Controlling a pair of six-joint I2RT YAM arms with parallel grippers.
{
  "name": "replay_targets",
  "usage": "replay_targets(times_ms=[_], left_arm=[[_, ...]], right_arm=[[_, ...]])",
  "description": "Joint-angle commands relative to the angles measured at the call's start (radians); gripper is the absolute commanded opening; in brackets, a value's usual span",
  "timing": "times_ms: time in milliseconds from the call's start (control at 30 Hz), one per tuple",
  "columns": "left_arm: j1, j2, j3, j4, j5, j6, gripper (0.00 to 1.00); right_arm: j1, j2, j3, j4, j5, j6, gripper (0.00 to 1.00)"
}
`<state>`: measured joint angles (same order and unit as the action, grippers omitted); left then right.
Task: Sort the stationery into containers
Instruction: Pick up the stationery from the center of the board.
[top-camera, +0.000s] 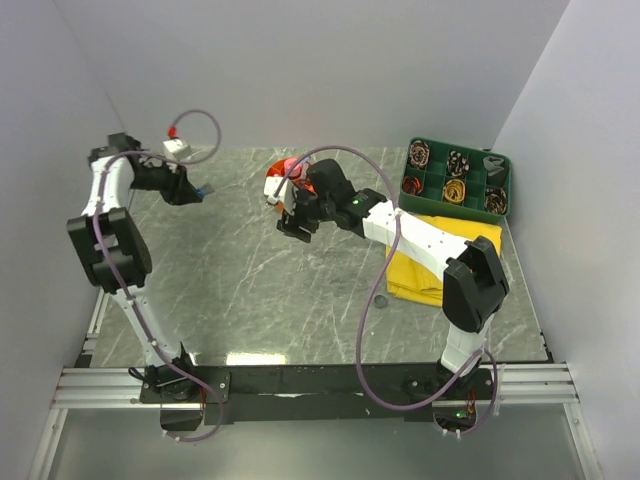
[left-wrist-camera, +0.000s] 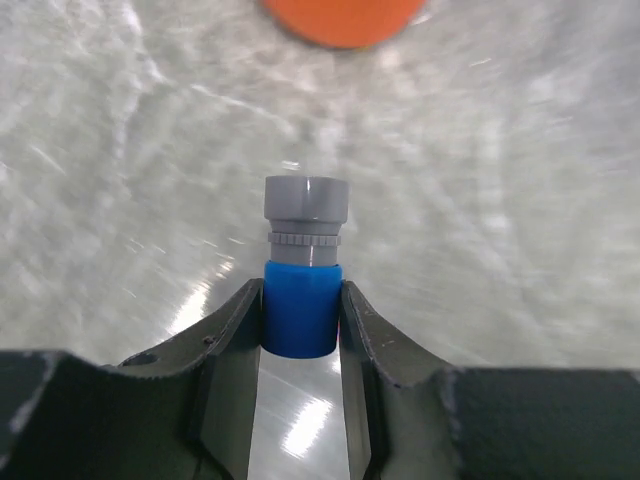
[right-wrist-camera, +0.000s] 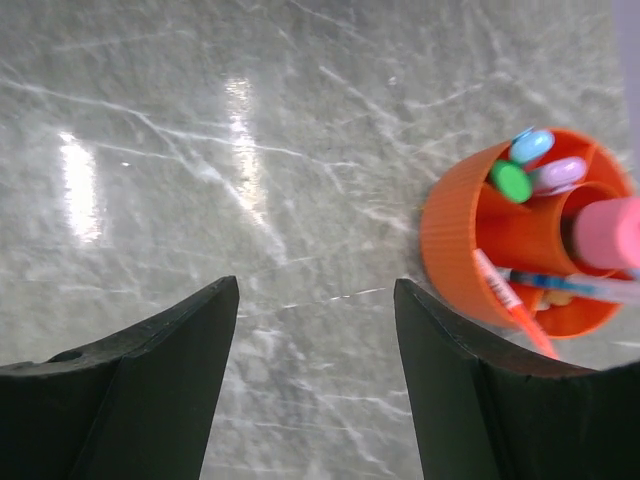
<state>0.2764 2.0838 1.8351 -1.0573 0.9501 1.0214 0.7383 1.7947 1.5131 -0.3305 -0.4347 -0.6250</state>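
Observation:
My left gripper (left-wrist-camera: 301, 290) is shut on a blue cap (left-wrist-camera: 301, 310) with a grey ribbed top, held well above the marble near the table's far left (top-camera: 197, 189). The round orange organiser (right-wrist-camera: 455, 250) holds green-capped (right-wrist-camera: 511, 182), blue-capped (right-wrist-camera: 531, 145) and lilac-capped (right-wrist-camera: 558, 174) markers, a pink tube (right-wrist-camera: 608, 232) and a red pen (right-wrist-camera: 503, 292). My right gripper (right-wrist-camera: 316, 285) is open over bare marble just in front of the organiser, nothing between its fingers. In the top view the right gripper (top-camera: 292, 228) hangs in front of the organiser (top-camera: 280, 178), partly hiding it.
A green divided tray (top-camera: 500, 177) with coiled items in its cells stands at the back right. A yellow cloth (top-camera: 420, 270) lies under the right arm's forearm. Walls close the table on the left, back and right. The organiser's edge (left-wrist-camera: 345, 20) shows ahead of the left gripper.

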Motion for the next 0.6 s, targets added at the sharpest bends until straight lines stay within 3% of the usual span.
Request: replay_targets(times_ms=[0,100,233,367,567], left_arm=[[0.040,-0.131,-0.020,-0.310,0.176,-0.053,0.10],[0.035,-0.181,-0.106,-0.310,0.202,-0.116,0.01],[0.006,-0.194,-0.146,-0.310,0.231,-0.233,0.01],[-0.071,-0.183,-0.134,-0.310,0.210,-0.369,0.01],[-0.161,-0.183,-0.097,-0.313,0.176,-0.469,0.01]], right_arm=[[0.070,-0.098,-0.014,0.046,0.131,-0.210,0.72],[0.150,-0.135,-0.097,0.213,0.293,-0.321,0.72],[0.180,-0.182,-0.152,0.397,0.274,-0.412,0.71],[0.205,-0.199,-0.206,0.459,0.188,-0.628,0.69],[0.231,-0.153,-0.142,0.364,0.177,-0.690,0.69]])
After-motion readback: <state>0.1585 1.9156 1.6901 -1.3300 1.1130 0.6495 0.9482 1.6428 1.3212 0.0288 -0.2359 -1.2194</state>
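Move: The left hand already grips the blue-and-grey glue stick clear of the board. The right hand's open fingers lie about 21 cm to its right, 11 cm back and 6 cm higher. From the right hand the glue stick is roughly 20 cm left, 10 cm ahead and 7 cm lower. The orange container stands some 21 cm right and 8 cm ahead of the left hand, 8 cm lower. Back and to the right, about 10 cm each way with an early 5 cm rise, the left hand carries the glue stick towards the right hand, keeping its grip and swinging its fingers to point more squarely right. The right hand rises some 8 cm, drawing left and slightly back to meet it, open fingers tilting up about 45 degrees towards level. ##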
